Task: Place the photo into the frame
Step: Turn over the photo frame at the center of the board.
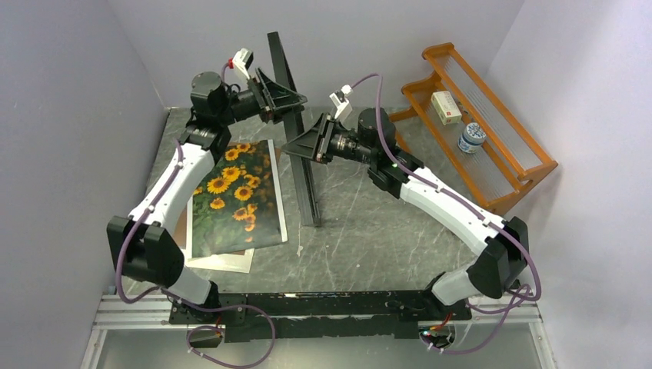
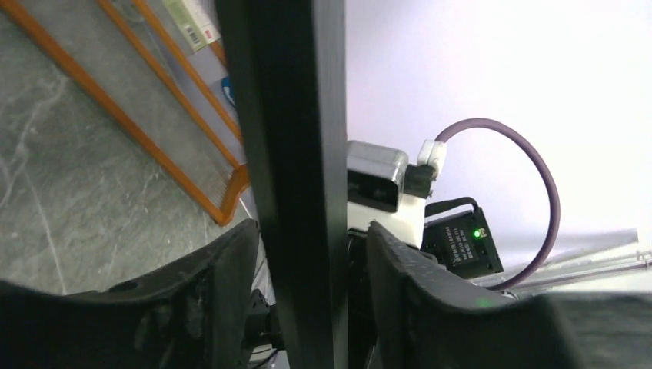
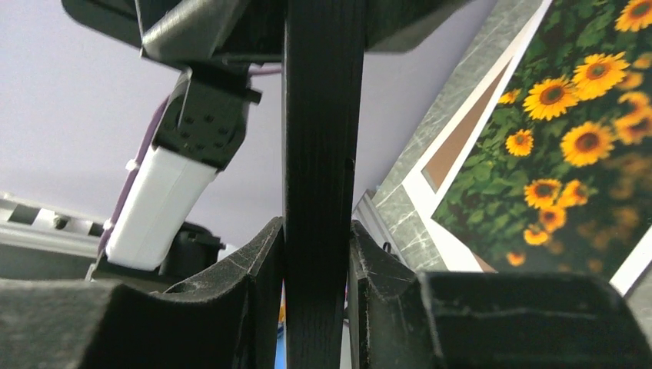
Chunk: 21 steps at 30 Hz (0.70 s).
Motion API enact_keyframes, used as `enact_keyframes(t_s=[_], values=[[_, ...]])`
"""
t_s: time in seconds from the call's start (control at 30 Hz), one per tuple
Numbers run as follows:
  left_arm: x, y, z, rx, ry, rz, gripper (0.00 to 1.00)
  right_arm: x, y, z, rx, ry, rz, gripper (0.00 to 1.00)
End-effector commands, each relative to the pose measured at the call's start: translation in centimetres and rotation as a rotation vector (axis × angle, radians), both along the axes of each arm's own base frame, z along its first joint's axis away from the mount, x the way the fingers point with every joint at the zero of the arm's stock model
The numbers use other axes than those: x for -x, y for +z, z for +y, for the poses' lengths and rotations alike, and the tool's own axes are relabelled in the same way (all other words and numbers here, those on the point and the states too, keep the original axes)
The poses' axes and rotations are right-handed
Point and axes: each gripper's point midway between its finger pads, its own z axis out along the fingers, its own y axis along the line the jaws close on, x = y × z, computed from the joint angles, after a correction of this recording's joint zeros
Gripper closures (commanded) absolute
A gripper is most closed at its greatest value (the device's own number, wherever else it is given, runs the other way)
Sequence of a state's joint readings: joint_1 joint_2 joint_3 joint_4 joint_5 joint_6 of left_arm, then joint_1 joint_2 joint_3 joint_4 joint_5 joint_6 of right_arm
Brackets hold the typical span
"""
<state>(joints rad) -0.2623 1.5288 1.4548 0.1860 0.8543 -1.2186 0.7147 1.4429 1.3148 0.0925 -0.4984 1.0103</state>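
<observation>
The black frame (image 1: 307,192) stands on edge, upright, in the middle of the table. My left gripper (image 1: 288,98) straddles its upper part; in the left wrist view the frame edge (image 2: 288,154) runs between the fingers (image 2: 223,284) with a gap on each side, so the gripper (image 2: 311,254) is open. My right gripper (image 1: 300,146) holds the frame lower down, and in the right wrist view its gripper (image 3: 317,254) is shut against the frame edge (image 3: 323,115). The sunflower photo (image 1: 234,196) lies flat on the table to the left, also seen as the photo (image 3: 584,138).
A white mat and brown board (image 1: 231,261) lie under the photo. An orange wooden rack (image 1: 480,131) at the back right holds a small box (image 1: 446,108) and a blue-white jar (image 1: 470,138). Walls close in on the left, back and right.
</observation>
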Motion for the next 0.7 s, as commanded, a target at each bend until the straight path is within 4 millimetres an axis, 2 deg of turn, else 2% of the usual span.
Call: enact_keyframes(t_s=[0.0, 0.13, 0.27, 0.5, 0.57, 0.67], values=[[0.1, -0.8, 2.4, -0.073, 0.101, -0.030, 0.32, -1.6, -1.6, -0.7, 0.116, -0.065, -0.007, 1.00], [-0.6, -2.4, 4.3, -0.094, 0.163, 0.001, 0.16, -2.2, -1.4, -0.8, 0.168, -0.078, -0.021, 1.00], [-0.8, -3.5, 6.2, -0.113, 0.212, 0.016, 0.07, -3.3, -1.9, -1.0, 0.263, -0.105, -0.041, 1.00], [-0.3, -3.9, 9.6, -0.206, 0.313, 0.009, 0.06, -5.2, -2.2, -1.4, 0.412, -0.118, -0.088, 1.00], [-0.2, -4.8, 10.6, -0.258, 0.361, 0.030, 0.06, -5.5, -2.7, -1.5, 0.445, -0.118, -0.079, 1.00], [0.3, -6.6, 12.0, -0.337, 0.435, 0.068, 0.06, -5.6, -4.8, -1.6, 0.494, -0.117, -0.037, 1.00]])
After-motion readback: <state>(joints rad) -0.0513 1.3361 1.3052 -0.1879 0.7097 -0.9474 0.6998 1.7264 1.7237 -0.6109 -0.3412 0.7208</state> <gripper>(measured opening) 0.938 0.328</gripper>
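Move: Both hands grip the upper rail of the upright photo frame, whose middle hangs about 16 cm below and 5 cm back of the left hand. From the right hand, the board's bare centre lies level ahead, some 8 cm right and 35 cm down; the frame's middle is 5 cm ahead and 12 cm below, and the sunflower photo is straight left about 16 cm, 36 cm down. Left opens fully, withdrawing about 10 cm left off the rail; right, still gripping, lowers it, rolling 30 degrees. ##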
